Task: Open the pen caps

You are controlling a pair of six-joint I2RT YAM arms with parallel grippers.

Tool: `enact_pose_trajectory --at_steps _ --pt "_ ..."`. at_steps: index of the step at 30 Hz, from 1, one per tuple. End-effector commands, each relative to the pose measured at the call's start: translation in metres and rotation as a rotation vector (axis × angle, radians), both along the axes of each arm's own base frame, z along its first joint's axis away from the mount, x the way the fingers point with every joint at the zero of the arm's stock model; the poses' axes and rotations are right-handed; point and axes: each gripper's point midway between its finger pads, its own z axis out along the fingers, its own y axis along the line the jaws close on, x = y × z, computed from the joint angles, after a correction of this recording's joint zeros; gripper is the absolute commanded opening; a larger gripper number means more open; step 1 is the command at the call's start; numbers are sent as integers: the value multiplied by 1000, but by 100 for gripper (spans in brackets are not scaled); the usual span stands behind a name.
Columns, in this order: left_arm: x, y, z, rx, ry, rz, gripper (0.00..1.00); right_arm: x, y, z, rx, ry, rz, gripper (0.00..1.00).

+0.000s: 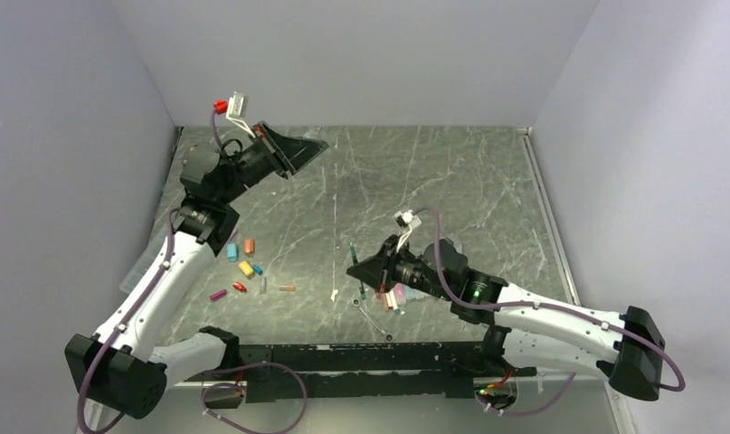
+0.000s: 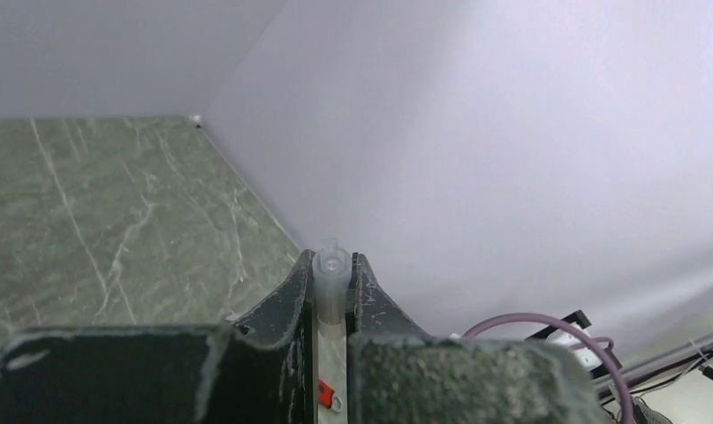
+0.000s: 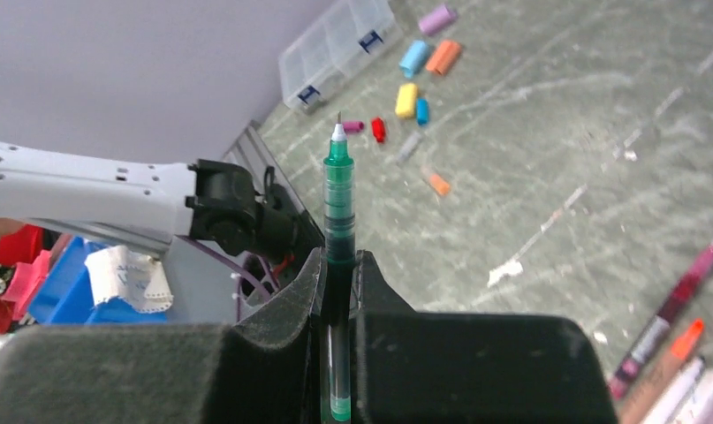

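Note:
My left gripper [image 2: 333, 258] is shut on a translucent pen cap [image 2: 332, 281], whose round end pokes out between the fingertips. That gripper [image 1: 308, 150] hangs raised at the back left of the table. Near the table's middle, my right gripper [image 1: 355, 270] is shut on a green pen [image 3: 338, 199]. The pen's bare white tip points away from the right gripper [image 3: 338, 256]. Several loose pen caps lie on the table: light blue [image 3: 413, 57], orange [image 3: 443, 56], yellow [image 3: 406, 99], red [image 3: 378, 130] and purple [image 3: 437, 18].
More pens [image 3: 662, 322] lie bunched by the right gripper [image 1: 393, 297], with a silver wrench [image 1: 372, 318] just in front. A clear organiser box [image 3: 339, 49] sits at the table's left edge. White walls close in the marble table [image 1: 451, 181] on three sides.

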Motion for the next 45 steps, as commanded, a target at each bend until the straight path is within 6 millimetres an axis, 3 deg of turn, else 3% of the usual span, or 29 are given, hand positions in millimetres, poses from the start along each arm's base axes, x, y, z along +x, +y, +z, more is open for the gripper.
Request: enact_pose_trajectory --at_steps 1,4,8,11,15,20,26,33,38,45 --pt "13 8 15 -13 -12 90 0 12 -22 -4 -25 15 -156 0" --pt "15 9 -31 90 103 102 0 37 -53 -24 -203 25 -348 0" --pt "-10 15 -115 209 294 67 0 60 -111 -67 -555 79 -593 0" --pt "-34 28 -169 261 405 81 0 71 -145 -101 -705 189 -653 0" --pt "-58 40 -203 289 479 102 0 81 -165 -126 -723 272 -651 0" --pt "-75 44 -221 295 512 85 0 90 -162 -150 -807 306 -585 0" --pt "-86 44 -225 285 517 61 0 88 -163 -180 -890 356 -562 0" --pt "-90 46 -226 289 510 64 0 94 -182 -177 -952 347 -632 0" --pt "-90 46 -229 300 511 63 0 99 -199 -186 -998 362 -649 0" --pt "-87 43 -228 299 509 46 0 116 -215 -184 -1030 382 -671 0"
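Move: My right hand holds the uncapped green pen. The free spot for it at the row's right end is about 10 cm ahead, 22 cm to the right and 21 cm below; the white pen is 7 ahead and 19 right, the yellow highlighter 7 ahead and 16 right, the wrench 4 ahead and 28 right. My left hand keeps the clear cap it holds; on the table 40 cm below, the loose grey cap is 9 back and 18 left, the orange cap 9 back and 12 left, the yellow cap 6 back and 22 left. I swing my right hand some 20 cm right and 10 cm forward over the row while lowering it as much again, turning its fingers from sideways to steeply down, then ease farther right into the gap beside the wrench, green pen still gripped. My left hand drops about 23 cm and draws back and a little left towards the loose caps, tipping some 35 degrees downward, then hovers with the clear cap still pinched. ##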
